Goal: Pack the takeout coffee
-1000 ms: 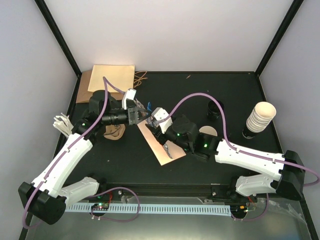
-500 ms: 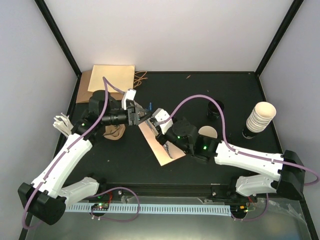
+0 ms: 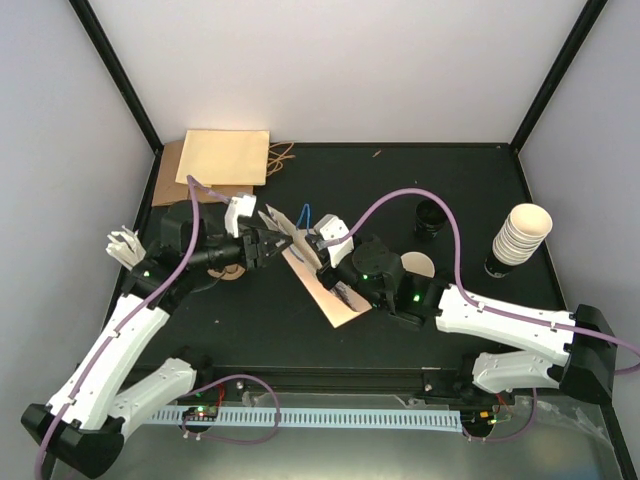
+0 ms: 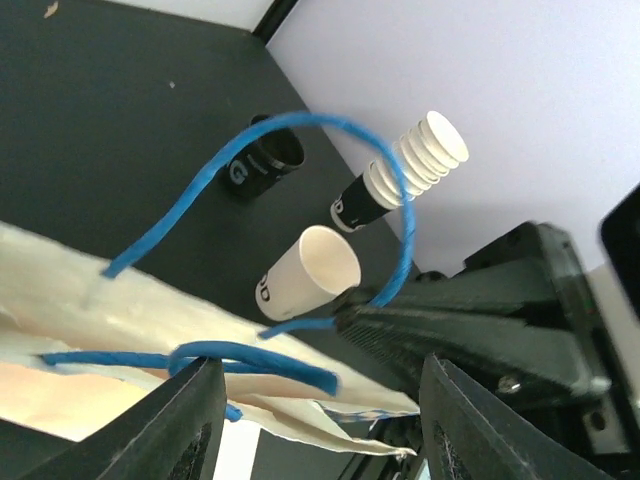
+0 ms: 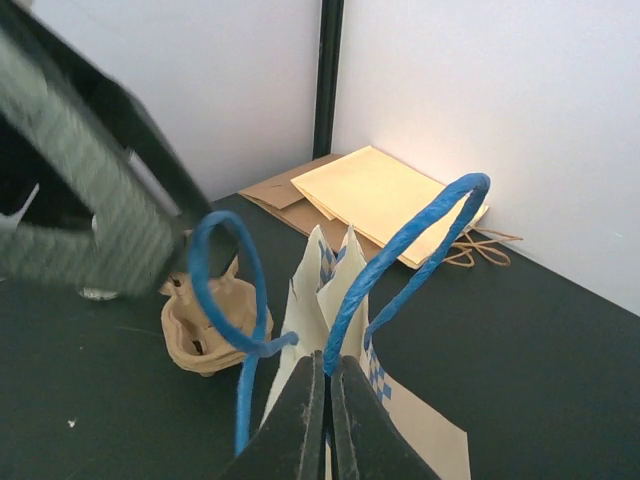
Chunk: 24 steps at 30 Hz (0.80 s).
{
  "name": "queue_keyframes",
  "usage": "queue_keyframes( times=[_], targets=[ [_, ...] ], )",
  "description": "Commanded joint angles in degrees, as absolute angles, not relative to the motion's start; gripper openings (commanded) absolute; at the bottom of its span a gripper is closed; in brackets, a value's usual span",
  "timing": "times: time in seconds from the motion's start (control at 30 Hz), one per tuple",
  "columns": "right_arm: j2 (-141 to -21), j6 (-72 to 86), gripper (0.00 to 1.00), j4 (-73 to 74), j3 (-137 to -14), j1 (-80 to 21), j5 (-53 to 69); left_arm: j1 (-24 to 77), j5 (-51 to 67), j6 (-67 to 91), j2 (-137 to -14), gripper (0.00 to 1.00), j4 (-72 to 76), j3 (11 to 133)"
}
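Observation:
The takeout coffee cup (image 3: 416,265) stands upright, cream-white, behind my right arm; the left wrist view shows its open mouth (image 4: 306,272). A black cup (image 3: 430,217) rests further back. The blue-checked paper bag (image 3: 335,296) lies tilted between the arms. My right gripper (image 5: 327,372) is shut on one blue handle loop (image 5: 400,250) of the bag (image 5: 330,285). The other loop (image 5: 225,280) hangs free. My left gripper (image 3: 268,240) stands open just left of the bag's mouth, its jaws apart with the free blue loop (image 4: 250,360) between them, untouched.
A tall stack of nested cups (image 3: 522,236) stands at the right. Flat brown bags (image 3: 222,158) and twine (image 3: 281,155) lie at the back left. A cardboard cup carrier (image 5: 205,325) sits under the left arm, with white sticks (image 3: 124,245) at the far left.
The left gripper opened, released the bag's handle and drew back to the left. The right gripper closed on the other handle and holds the bag's mouth slightly raised.

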<state>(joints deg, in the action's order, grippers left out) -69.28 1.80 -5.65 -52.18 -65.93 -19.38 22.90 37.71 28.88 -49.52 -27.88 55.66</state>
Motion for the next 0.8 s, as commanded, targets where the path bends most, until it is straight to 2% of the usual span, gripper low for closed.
queue_keyframes(
  times=[0.0,0.2,0.43,0.53,0.77],
  targets=[
    [-68.8,3.0,0.01,-8.7,-52.6,-66.1,-20.2,22.9,35.7,28.1,-47.7,0.56,-31.0,52.5],
    [-70.2,3.2,0.01,-7.9,-54.2,-66.0,-20.9,23.1,36.2,30.7,-45.3,0.62,-32.2,48.5],
    [-71.2,3.2,0.01,-8.0,-54.5,-66.0,-20.5,23.1,34.4,35.5,-43.3,0.87,-30.6,42.0],
    [-71.3,3.1,0.01,-8.0,-54.5,-66.1,-20.5,23.2,35.1,41.3,-43.3,0.88,-26.1,37.6],
    [-71.6,3.4,0.01,-7.9,-54.5,-66.1,-20.3,23.3,29.4,50.8,-43.5,0.82,-24.6,33.5]
  ],
)
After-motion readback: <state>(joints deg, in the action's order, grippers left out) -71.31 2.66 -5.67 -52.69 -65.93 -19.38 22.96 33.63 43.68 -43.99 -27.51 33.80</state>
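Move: The bag's near blue handle loops right at the left fingertips, about 2 cm to their right, 1 cm back and 1 cm below; the bag mouth is some 4 cm right and 5 cm down. On the table, roughly 27 cm lower, the brown cup carrier lies 15 cm left and 6 cm ahead, the white cup 31 cm right and 5 cm ahead. From the right hand, already pinching the other handle, the near handle is about 3 cm left and 2 cm back. The left hand sinks some 14 cm beside the bag's left side, easing back and left about 2 cm each, its forward side rolling down by about 25 degrees while the part-open fingers spread wider, with the near blue handle running across them and drawn along rather than pinched. The right hand keeps its shut grip on the other handle and stays nearly in place, settling only about 1 cm, so that it holds up the far side of the bag against the left hand's pull. ##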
